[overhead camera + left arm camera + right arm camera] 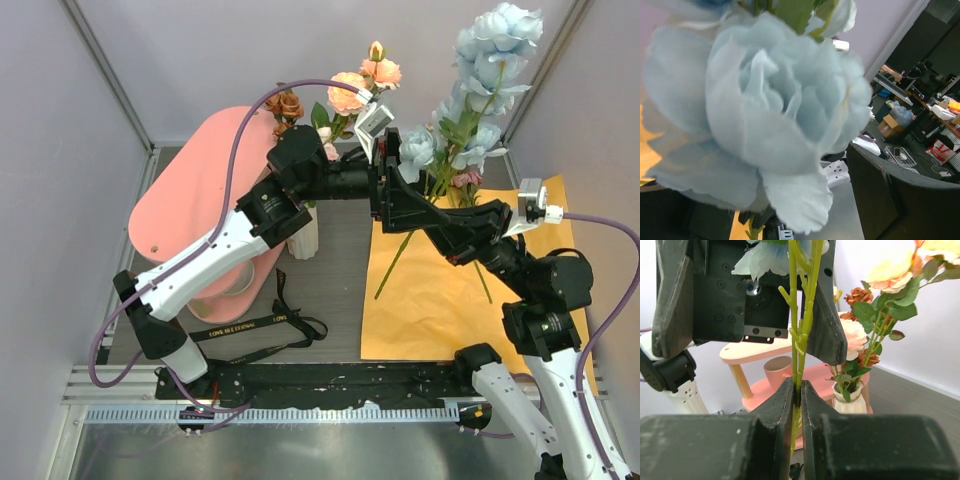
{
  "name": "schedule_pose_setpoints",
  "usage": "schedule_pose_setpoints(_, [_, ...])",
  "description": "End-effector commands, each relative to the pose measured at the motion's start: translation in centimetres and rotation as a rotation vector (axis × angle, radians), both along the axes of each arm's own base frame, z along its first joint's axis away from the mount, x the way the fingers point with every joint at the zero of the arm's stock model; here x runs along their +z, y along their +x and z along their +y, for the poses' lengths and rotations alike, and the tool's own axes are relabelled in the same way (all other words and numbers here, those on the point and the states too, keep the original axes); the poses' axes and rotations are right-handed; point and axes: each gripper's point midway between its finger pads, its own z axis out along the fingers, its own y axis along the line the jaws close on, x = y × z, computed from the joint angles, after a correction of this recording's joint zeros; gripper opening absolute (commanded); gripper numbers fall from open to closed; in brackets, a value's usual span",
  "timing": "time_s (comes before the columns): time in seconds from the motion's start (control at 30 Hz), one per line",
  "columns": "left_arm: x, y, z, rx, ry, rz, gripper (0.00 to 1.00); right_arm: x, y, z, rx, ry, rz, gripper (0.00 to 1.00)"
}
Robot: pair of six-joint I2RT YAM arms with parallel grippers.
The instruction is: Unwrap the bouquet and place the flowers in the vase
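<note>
My right gripper (799, 392) is shut on the green stems (800, 330) of a spray of pale blue flowers (492, 60), held upright above the unwrapped orange paper (440, 300). My left gripper (384, 168) stands open round the same spray; its black fingers (822, 325) sit either side of the stems without touching. One blue rose (775, 115) fills the left wrist view and partly hides those jaws. The white ribbed vase (850, 401) stands by the pink shelf with peach flowers (350, 92) and rust flowers (287, 104) in it. The left arm partly covers the vase (303, 238).
The black printed ribbon (262, 326) lies loose near the front left. A pink shelf (190, 195) with a pink cup (777, 369) inside it takes up the left side. Grey walls close in the back and both sides.
</note>
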Motion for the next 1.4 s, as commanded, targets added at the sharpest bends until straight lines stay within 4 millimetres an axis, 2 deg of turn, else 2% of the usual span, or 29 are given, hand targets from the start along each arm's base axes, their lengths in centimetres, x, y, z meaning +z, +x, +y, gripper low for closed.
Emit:
schedule_pose_setpoints(0.0, [3.3, -1.3, 1.1, -0.034, -0.089, -0.070, 0.81, 1.3, -1.8, 1.0, 0.100, -0.020, -0.066, 0.01])
schedule_pose_setpoints(0.1, [3.3, -1.2, 1.2, -0.023, -0.088, -0.080, 0.67, 0.5, -2.2, 1.7, 0.158, -0.051, -0.051, 0.01])
schedule_pose_setpoints(0.13, [3.2, -1.0, 1.4, -0.003, -0.080, -0.075, 0.55, 0.4, -2.2, 1.8, 0.166, -0.058, -0.049, 0.01])
schedule_pose_setpoints(0.2, [2.6, -0.6, 1.6, 0.034, -0.050, -0.089, 0.43, 0.0, -2.6, 2.2, 0.196, -0.077, -0.053, 0.01])
schedule_pose_setpoints(0.23, [2.1, -0.3, 1.6, 0.057, -0.035, -0.089, 0.33, -0.2, -2.6, 2.3, 0.203, -0.086, -0.054, 0.01])
schedule_pose_setpoints(0.27, [2.9, -0.1, 2.4, 0.102, -0.055, -0.130, 0.29, -0.3, -2.7, 2.3, 0.205, -0.092, -0.057, 0.01])
schedule_pose_setpoints(0.3, [2.3, 0.1, 2.7, 0.123, -0.027, -0.124, 0.19, -0.6, -2.6, 2.4, 0.201, -0.103, -0.054, 0.05])
schedule_pose_setpoints(0.33, [1.8, 0.2, 3.0, 0.143, -0.012, -0.129, 0.16, -0.9, -2.3, 2.3, 0.186, -0.105, -0.043, 0.16])
schedule_pose_setpoints(0.37, [2.5, 0.1, 4.1, 0.180, -0.026, -0.162, 0.14, -1.2, -1.8, 2.2, 0.166, -0.109, -0.029, 0.26])
schedule_pose_setpoints(0.4, [1.6, 0.2, 4.5, 0.195, 0.003, -0.162, 0.09, -1.7, -1.0, 1.8, 0.117, -0.108, -0.005, 0.46])
schedule_pose_setpoints(0.43, [1.4, 0.1, 5.0, 0.212, 0.012, -0.172, 0.08, -1.9, -0.6, 1.6, 0.091, -0.109, 0.006, 0.54])
schedule_pose_setpoints(0.47, [2.3, -0.2, 6.6, 0.254, -0.006, -0.210, 0.07, -2.1, -0.2, 1.4, 0.066, -0.108, 0.017, 0.65])
schedule_pose_setpoints(0.5, [0.9, -0.1, 7.0, 0.270, 0.034, -0.205, 0.07, -2.6, 0.7, 0.8, 0.007, -0.106, 0.036, 0.69])
schedule_pose_setpoints(0.53, [0.7, -0.1, 7.8, 0.296, 0.042, -0.215, 0.07, -2.7, 1.0, 0.4, -0.025, -0.103, 0.041, 0.72])
schedule_pose_setpoints(0.57, [1.6, -0.6, 10.1, 0.354, 0.023, -0.248, 0.06, -3.4, 1.7, -0.1, -0.066, -0.105, 0.075, 0.75])
schedule_pose_setpoints(0.6, [0.1, -0.2, 10.7, 0.389, 0.058, -0.240, 0.05, -3.5, 2.4, -0.8, -0.128, -0.103, 0.074, 0.76])
schedule_pose_setpoints(0.73, [-0.5, 0.4, 17.2, 0.630, 0.059, -0.245, 0.01, -5.7, 4.0, -1.9, -0.222, -0.137, 0.145, 0.77])
schedule_pose_setpoints(0.77, [-1.7, 1.3, 18.2, 0.702, 0.081, -0.228, 0.02, -6.3, 4.3, -1.9, -0.229, -0.143, 0.160, 0.77])
schedule_pose_setpoints(0.8, [-0.6, 2.2, 21.7, 0.858, 0.036, -0.207, 0.01, -6.5, 4.5, -2.0, -0.235, -0.142, 0.171, 0.77])
schedule_pose_setpoints(0.87, [-1.2, 4.4, 24.7, 1.057, 0.016, -0.147, 0.01, -7.1, 4.9, -1.9, -0.237, -0.137, 0.194, 0.77])
schedule_pose_setpoints(0.9, [-1.1, 6.0, 27.9, 1.239, -0.002, -0.091, 0.00, -7.3, 5.0, -1.9, -0.236, -0.134, 0.201, 0.77])
schedule_pose_setpoints(1.0, [-0.9, 7.7, 30.6, 1.426, -0.019, -0.089, 0.00, -7.5, 5.2, -1.8, -0.233, -0.113, 0.231, 0.77])
schedule_pose_setpoints(1.03, [-1.1, 8.6, 30.1, 1.456, 0.008, -0.117, 0.00, -7.5, 5.3, -1.8, -0.234, -0.111, 0.237, 0.77])
schedule_pose_setpoints(1.07, [0.0, 8.8, 30.2, 1.476, -0.023, -0.117, 0.00, -7.3, 5.1, -1.9, -0.237, -0.104, 0.239, 0.77])
schedule_pose_setpoints(1.13, [0.0, 10.6, 28.7, 1.517, 0.018, -0.141, 0.00, -7.3, 4.9, -2.1, -0.242, -0.104, 0.239, 0.77])
schedule_pose_setpoints(1.2, [1.5, 11.5, 28.5, 1.562, 0.001, -0.142, 0.00, -7.0, 4.6, -2.4, -0.258, -0.096, 0.232, 0.77])
schedule_pose_setpoints(1.23, [1.2, 12.6, 27.3, 1.575, 0.024, -0.154, 0.00, -6.9, 4.5, -2.6, -0.266, -0.094, 0.229, 0.77])
schedule_pose_setpoints(1.27, [2.5, 12.8, 27.5, 1.595, -0.026, -0.168, 0.00, -7.1, 4.6, -3.0, -0.289, -0.090, 0.239, 0.78])
schedule_pose_setpoints(1.37, [3.7, 14.1, 26.9, 1.609, -0.080, -0.218, 0.00, -7.2, 4.4, -3.7, -0.324, -0.087, 0.253, 0.78])
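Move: The blue flower's stem already stands between the left hand's open fingers, level with them and about 1 cm ahead. The white vase lies roughly 17 cm ahead and 19 cm to the left of the left hand, some 40 cm below; the pink shelf's middle is about 15 cm ahead, 38 cm left and 35 cm lower. The right hand already grips the same stem, with the left fingers about 6 cm straight above its own. The left fingers shut on the blue flower's stem just above the right hand's grip; then the right fingers open, let go and back off, down about 9 cm and forward 5. Keeping its pinch, the left hand sweeps some 25 cm left and then 12 cm forward towards the white vase, swinging nearly 85 degrees counter-clockwise to point forward. ##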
